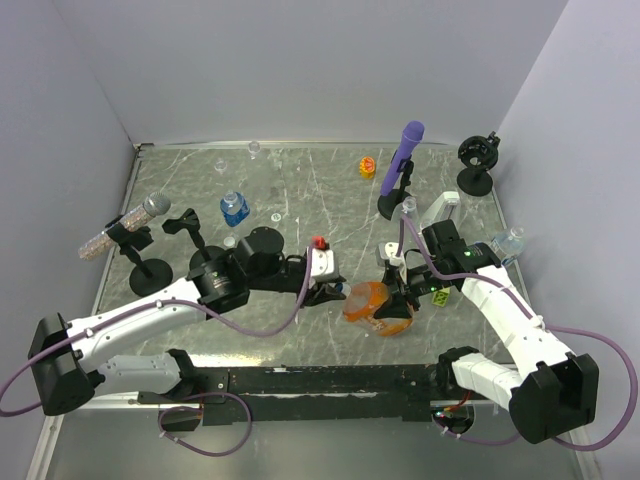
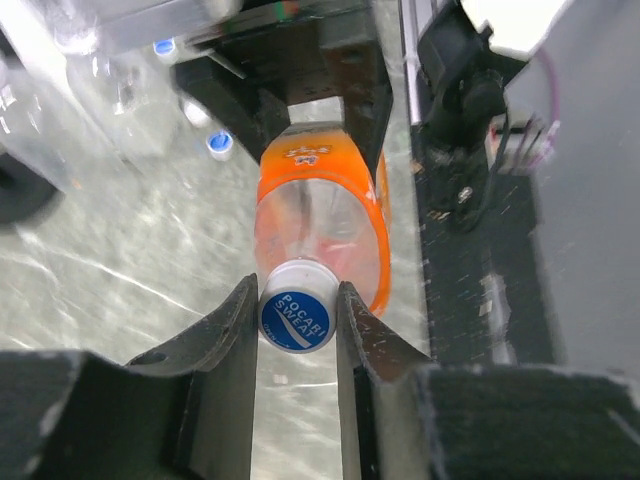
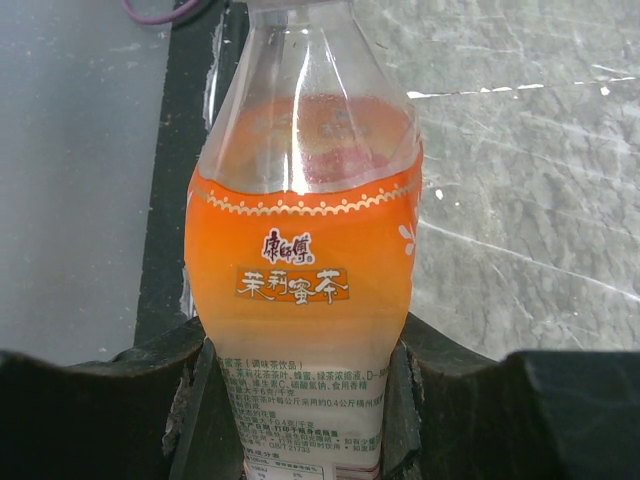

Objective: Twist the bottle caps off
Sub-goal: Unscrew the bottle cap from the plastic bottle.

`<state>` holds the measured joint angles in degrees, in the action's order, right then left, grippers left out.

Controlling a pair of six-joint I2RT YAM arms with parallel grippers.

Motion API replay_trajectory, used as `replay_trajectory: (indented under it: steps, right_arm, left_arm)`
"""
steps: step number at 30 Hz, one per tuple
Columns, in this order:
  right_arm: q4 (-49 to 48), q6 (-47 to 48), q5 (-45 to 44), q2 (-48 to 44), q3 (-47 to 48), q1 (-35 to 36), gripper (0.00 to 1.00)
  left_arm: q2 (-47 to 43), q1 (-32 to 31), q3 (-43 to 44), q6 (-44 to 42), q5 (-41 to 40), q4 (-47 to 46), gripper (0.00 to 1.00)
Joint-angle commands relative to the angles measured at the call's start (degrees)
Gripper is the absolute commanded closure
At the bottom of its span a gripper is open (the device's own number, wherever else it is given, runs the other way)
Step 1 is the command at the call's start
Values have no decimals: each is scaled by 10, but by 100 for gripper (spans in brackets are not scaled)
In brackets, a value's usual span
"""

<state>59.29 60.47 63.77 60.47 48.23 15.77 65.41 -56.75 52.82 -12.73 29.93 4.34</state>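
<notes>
The orange bottle (image 1: 364, 302) is held tilted above the table between my two grippers. Its cap (image 2: 296, 312), white with a blue printed top, sits between the left gripper's (image 2: 296, 296) fingers, which press on both sides of it. In the left wrist view the bottle's body (image 2: 322, 205) runs away from the cap toward the right gripper. My right gripper (image 3: 305, 400) is shut on the lower part of the bottle (image 3: 300, 240), its fingers against the label. In the top view the left gripper (image 1: 337, 292) and the right gripper (image 1: 394, 304) face each other across the bottle.
A blue-labelled bottle (image 1: 234, 208) stands at mid left and a clear bottle (image 1: 508, 243) stands at the right edge. Loose caps (image 1: 277, 216) lie near the blue-labelled bottle. A purple microphone (image 1: 404, 150), a silver microphone on a stand (image 1: 125, 225) and a black stand (image 1: 477, 160) ring the work area.
</notes>
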Motion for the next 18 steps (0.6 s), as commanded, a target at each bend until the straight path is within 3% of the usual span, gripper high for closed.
replay_trajectory:
  steps: [1, 4, 6, 9, 12, 13, 16, 18]
  right_arm:
    - [-17, 17, 13, -8, -1, 5, 80]
    - [-15, 17, 12, -5, 0, 5, 80]
    - [-17, 16, 11, -5, -1, 5, 80]
    - [-18, 15, 11, -4, -1, 4, 80]
    - [-17, 16, 11, -3, -1, 5, 80]
    - [-19, 14, 10, -4, -2, 5, 80]
    - [-20, 14, 8, -3, -2, 4, 80]
    - [-19, 14, 8, -3, -2, 5, 80]
  left_arm:
    - [-5, 0, 46, 233, -27, 10, 99]
    - [34, 0, 99, 418, -94, 96, 99]
    - [70, 0, 148, 489, -102, 177, 99]
    - [72, -3, 129, 609, -85, 155, 99]
    - [73, -10, 139, 639, -107, 172, 99]
    - [75, -12, 151, 635, -124, 192, 93]
    - [67, -12, 160, 629, -150, 208, 51]
    - [54, -12, 157, 626, -153, 202, 31]
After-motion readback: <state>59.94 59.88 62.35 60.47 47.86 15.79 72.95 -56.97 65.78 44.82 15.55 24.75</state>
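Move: The left fingers already pinch the bottle cap, so it lies right at the left hand point. The body of the plastic bottle is about 8 cm to the right of that, 3 cm back and 8 cm below, already in the right gripper. A green block lies on the table some 25 cm to the right, about level and roughly 22 cm below. From the right hand the cap is some 10 cm to the left, 3 cm ahead and 9 cm above. Keep the left gripper on the cap and roll it some 65 degrees counter-clockwise, as seen looking along its fingers at the cap, staying within about a centimetre of the spot and letting the fingers tip somewhat farther down. Only then open the left fingers to let go. Hold the bottle still with the right gripper throughout. ##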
